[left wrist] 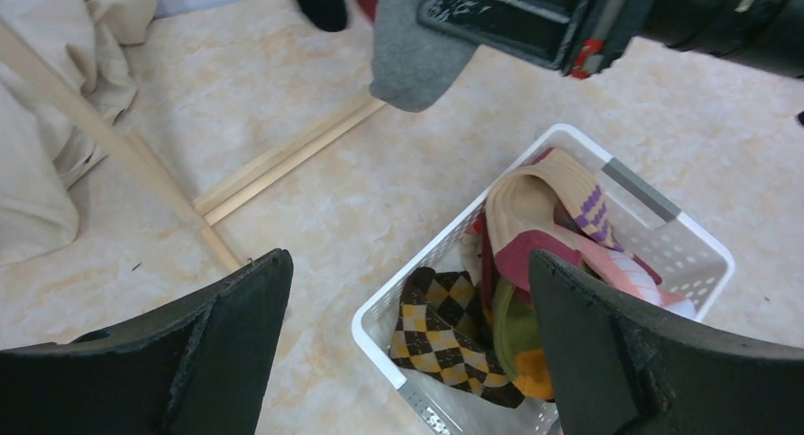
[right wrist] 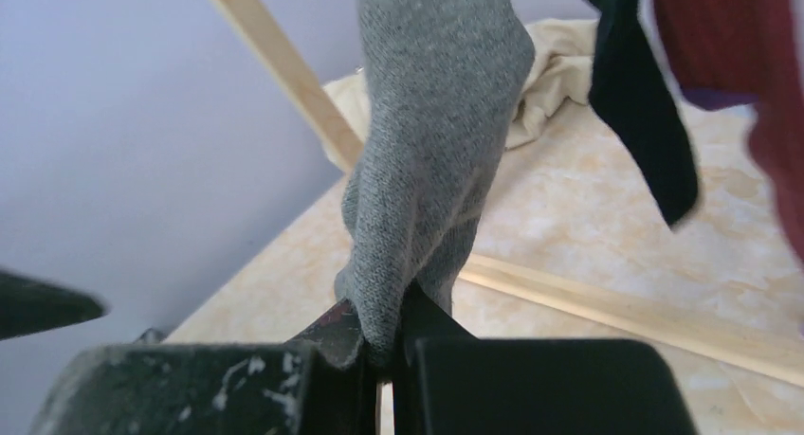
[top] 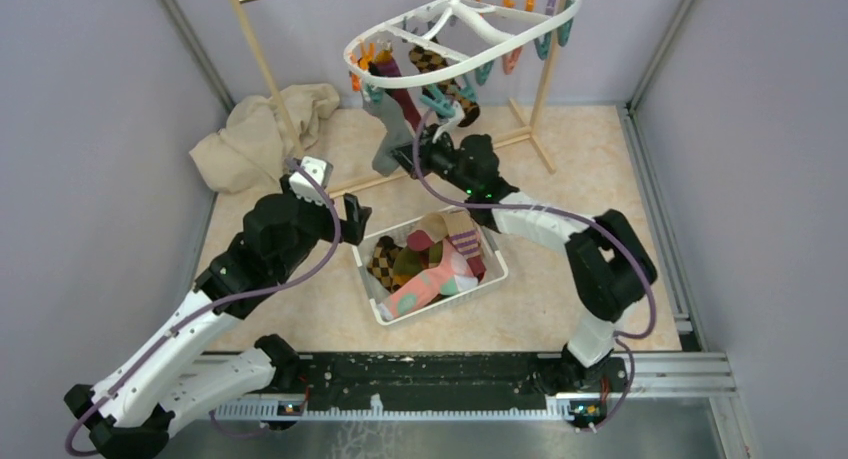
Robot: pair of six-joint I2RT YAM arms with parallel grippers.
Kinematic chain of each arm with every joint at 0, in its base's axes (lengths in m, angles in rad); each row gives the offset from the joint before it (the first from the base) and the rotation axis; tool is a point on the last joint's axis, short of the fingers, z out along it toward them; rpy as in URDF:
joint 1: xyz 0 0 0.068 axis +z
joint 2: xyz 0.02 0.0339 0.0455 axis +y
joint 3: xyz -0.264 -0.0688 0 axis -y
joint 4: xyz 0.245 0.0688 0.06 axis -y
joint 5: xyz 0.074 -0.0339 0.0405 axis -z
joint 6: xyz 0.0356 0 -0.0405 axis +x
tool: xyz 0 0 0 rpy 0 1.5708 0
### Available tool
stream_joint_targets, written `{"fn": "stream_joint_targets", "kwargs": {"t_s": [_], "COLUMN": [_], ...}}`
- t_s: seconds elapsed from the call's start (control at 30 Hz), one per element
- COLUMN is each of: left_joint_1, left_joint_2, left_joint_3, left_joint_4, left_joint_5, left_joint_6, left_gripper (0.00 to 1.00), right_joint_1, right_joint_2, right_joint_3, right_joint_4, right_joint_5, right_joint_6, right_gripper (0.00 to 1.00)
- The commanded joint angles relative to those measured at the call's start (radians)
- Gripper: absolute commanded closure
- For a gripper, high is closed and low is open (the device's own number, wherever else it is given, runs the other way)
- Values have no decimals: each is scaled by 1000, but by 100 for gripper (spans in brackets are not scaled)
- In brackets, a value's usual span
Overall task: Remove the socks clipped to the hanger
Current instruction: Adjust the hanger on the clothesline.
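The white oval hanger point(top: 505, 47) with coloured pegs hangs at the back. Clipped under it are a grey sock point(top: 386, 147), a maroon one point(top: 402, 97) and an argyle one point(top: 447, 77). My right gripper point(top: 421, 155) is shut on the grey sock's lower end; the right wrist view shows the grey sock point(right wrist: 427, 151) pinched between the closed fingers point(right wrist: 384, 335). My left gripper point(top: 352, 215) is open and holds nothing. It hovers over the far-left corner of the white basket point(left wrist: 417, 264), fingers spread wide point(left wrist: 408, 350). Several socks lie in the basket.
The white basket point(top: 367, 293) sits mid-table between the arms. A wooden rack point(top: 262, 59) stands behind, with its base bar point(left wrist: 284, 155) on the floor. A beige cloth point(top: 260, 129) is heaped at the back left. Grey walls close in both sides.
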Motion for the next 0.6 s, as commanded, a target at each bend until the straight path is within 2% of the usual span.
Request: {"fn": "stream_joint_targets", "kwargs": {"t_s": [0.0,0.23,0.57], "left_joint_1": [3,-4,-42], "left_joint_2": [-22,21,137], "left_joint_3": [-31,-118,-128], "left_joint_4": [84,267,471], "left_joint_5": [125,384,492], "left_joint_6": [36,53,17], "left_gripper": [1,1,1], "right_joint_1": [-51,-98,-190], "right_joint_2": [-195,-385,-596], "right_joint_3": [-131,-301,-412], "right_joint_4": [99,116,59], "right_joint_5": [-126,-242,-423], "right_joint_6": [127,234,354], "right_gripper": [100,100,100]}}
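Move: The grey sock is already pinched at its lower end by the right gripper. Its middle lies about 5 cm ahead, 3 cm left and 5 cm above that hand; the maroon sock hangs some 11 cm ahead and 1 cm right, and the sock basket sits roughly 11 cm back, 6 cm right and 25 cm below. From the open left gripper, the grey sock's middle is about 18 cm ahead, 6 cm right and slightly higher. Keep the right gripper shut on the grey sock and draw it back about 11 cm and to the right some 9 cm, rising as you go, in over the basket, to turn the hanger by the sock; let the hand roll and swing counter-clockwise. Bring the left gripper, still wide open, rightwards towards the sock, turning it clockwise about 25 degrees. ##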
